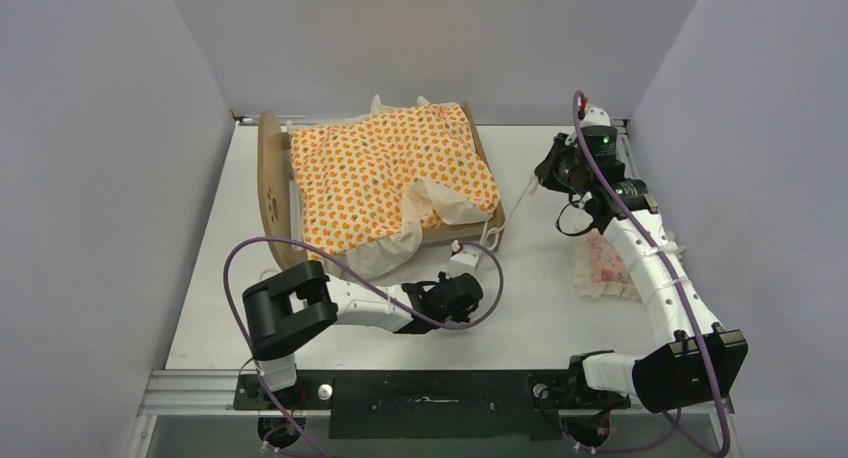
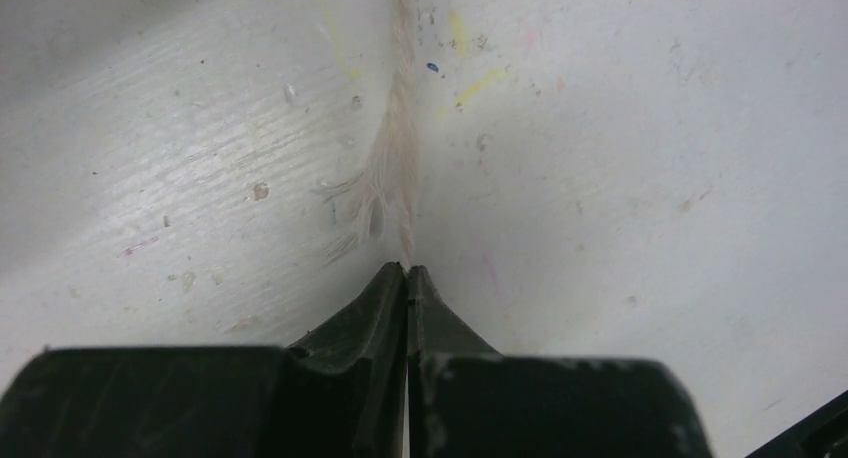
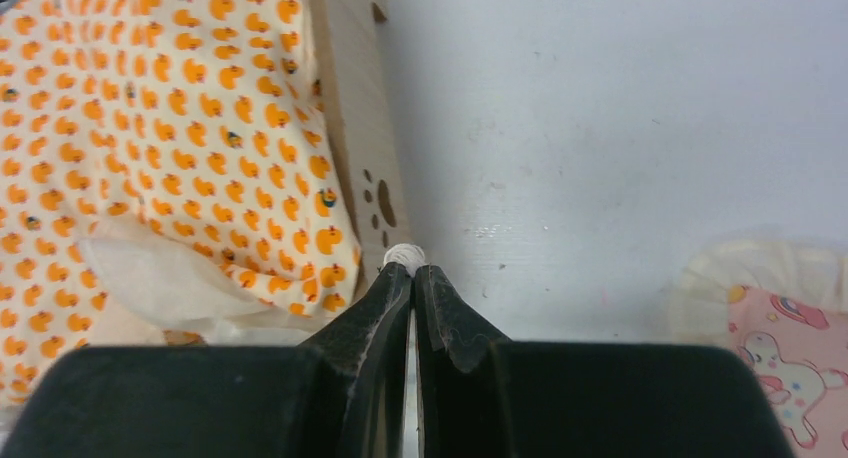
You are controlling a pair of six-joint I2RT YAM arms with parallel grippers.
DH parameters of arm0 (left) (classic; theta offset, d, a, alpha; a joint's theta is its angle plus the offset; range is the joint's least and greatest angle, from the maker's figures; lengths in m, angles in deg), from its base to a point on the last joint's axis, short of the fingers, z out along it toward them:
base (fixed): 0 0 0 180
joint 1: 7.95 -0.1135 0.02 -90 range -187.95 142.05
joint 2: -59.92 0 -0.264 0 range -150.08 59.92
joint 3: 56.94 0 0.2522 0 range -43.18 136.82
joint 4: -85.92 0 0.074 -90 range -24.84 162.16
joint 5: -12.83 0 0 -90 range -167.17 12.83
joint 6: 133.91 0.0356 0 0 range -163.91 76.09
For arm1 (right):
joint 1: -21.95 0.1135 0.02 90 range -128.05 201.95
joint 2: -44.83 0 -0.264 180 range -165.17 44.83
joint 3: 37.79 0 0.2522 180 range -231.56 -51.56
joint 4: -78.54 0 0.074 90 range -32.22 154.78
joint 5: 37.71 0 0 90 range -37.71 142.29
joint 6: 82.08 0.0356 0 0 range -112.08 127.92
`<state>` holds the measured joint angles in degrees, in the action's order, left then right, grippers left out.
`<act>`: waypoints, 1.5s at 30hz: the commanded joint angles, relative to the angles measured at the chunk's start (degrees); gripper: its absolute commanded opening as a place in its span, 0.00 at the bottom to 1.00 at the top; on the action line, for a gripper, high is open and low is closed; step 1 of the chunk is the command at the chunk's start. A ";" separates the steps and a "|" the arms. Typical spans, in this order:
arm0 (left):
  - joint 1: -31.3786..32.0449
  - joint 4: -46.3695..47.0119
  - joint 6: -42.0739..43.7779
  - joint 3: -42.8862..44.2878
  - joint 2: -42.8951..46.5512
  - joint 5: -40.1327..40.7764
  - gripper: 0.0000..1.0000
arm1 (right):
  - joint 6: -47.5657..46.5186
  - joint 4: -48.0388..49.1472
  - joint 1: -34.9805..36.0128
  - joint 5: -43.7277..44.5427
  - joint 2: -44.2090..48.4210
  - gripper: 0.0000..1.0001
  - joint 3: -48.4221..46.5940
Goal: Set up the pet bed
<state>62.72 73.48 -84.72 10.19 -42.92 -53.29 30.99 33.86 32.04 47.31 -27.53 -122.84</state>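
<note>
The pet bed (image 1: 270,178) is a plywood frame at the table's back left, its arched headboard on the left. An orange-patterned mattress (image 1: 390,173) lies rumpled over it. My left gripper (image 1: 472,284) sits low on the table by the bed's near right corner. In the left wrist view that gripper (image 2: 407,270) is shut, with a frayed white cord (image 2: 395,168) running into its tips. My right gripper (image 1: 540,181) hovers right of the bed. Its wrist view shows it (image 3: 411,268) shut on a white cord end (image 3: 403,254), beside a paw-print plywood board (image 3: 360,128) and the mattress (image 3: 170,128).
A small pink frilled pillow (image 1: 610,263) lies on the table under the right arm, also visible at the right wrist view's corner (image 3: 780,338). Grey walls close in the table on three sides. A thin cord (image 1: 515,203) stretches from the bed's corner to my right gripper.
</note>
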 commanded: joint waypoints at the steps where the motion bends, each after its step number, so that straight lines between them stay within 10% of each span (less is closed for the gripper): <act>1: 0.08 -0.35 -2.68 -1.19 -3.20 -1.03 0.00 | -0.13 5.86 -0.66 -4.92 1.08 0.05 -6.17; 19: 3.20 -10.43 -11.00 -6.57 -6.77 -1.81 0.00 | 2.58 9.72 -6.18 -12.25 -2.97 0.05 -13.63; 36: 6.67 -31.31 -17.60 -14.49 22.44 8.42 0.00 | 3.07 10.48 -9.90 -12.92 4.60 0.05 6.69; 45: 7.96 -26.39 -22.53 -23.13 23.87 3.96 0.00 | 6.35 17.98 -14.49 -12.77 -1.58 0.05 5.45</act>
<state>69.74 48.87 -105.68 -10.62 -15.87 -46.06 35.03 42.65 19.62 32.93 -26.57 -115.28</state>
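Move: Each hand already has a cord end pinched. The loop in the cord, by the bed's near right corner, lies about 9 cm ahead of the left hand, 6 cm to its right and some 5 cm higher; the duck-print mat's middle is some 22 cm ahead and 15 cm left. From the right hand the loop is about 7 cm back, 9 cm left and 19 cm below. The pink pillow lies 11 cm back and 20 cm right of the right hand, 24 cm lower. Both hands keep the cord ends pinched and draw them apart. The left, just above the table, mostly waits while turning slightly, then sweeps quickly some 15 cm left and 7 cm back, away from the bed corner. The right first rises about 5 cm, then dips about 6 and shifts right, ending some 4 cm right of its start. ##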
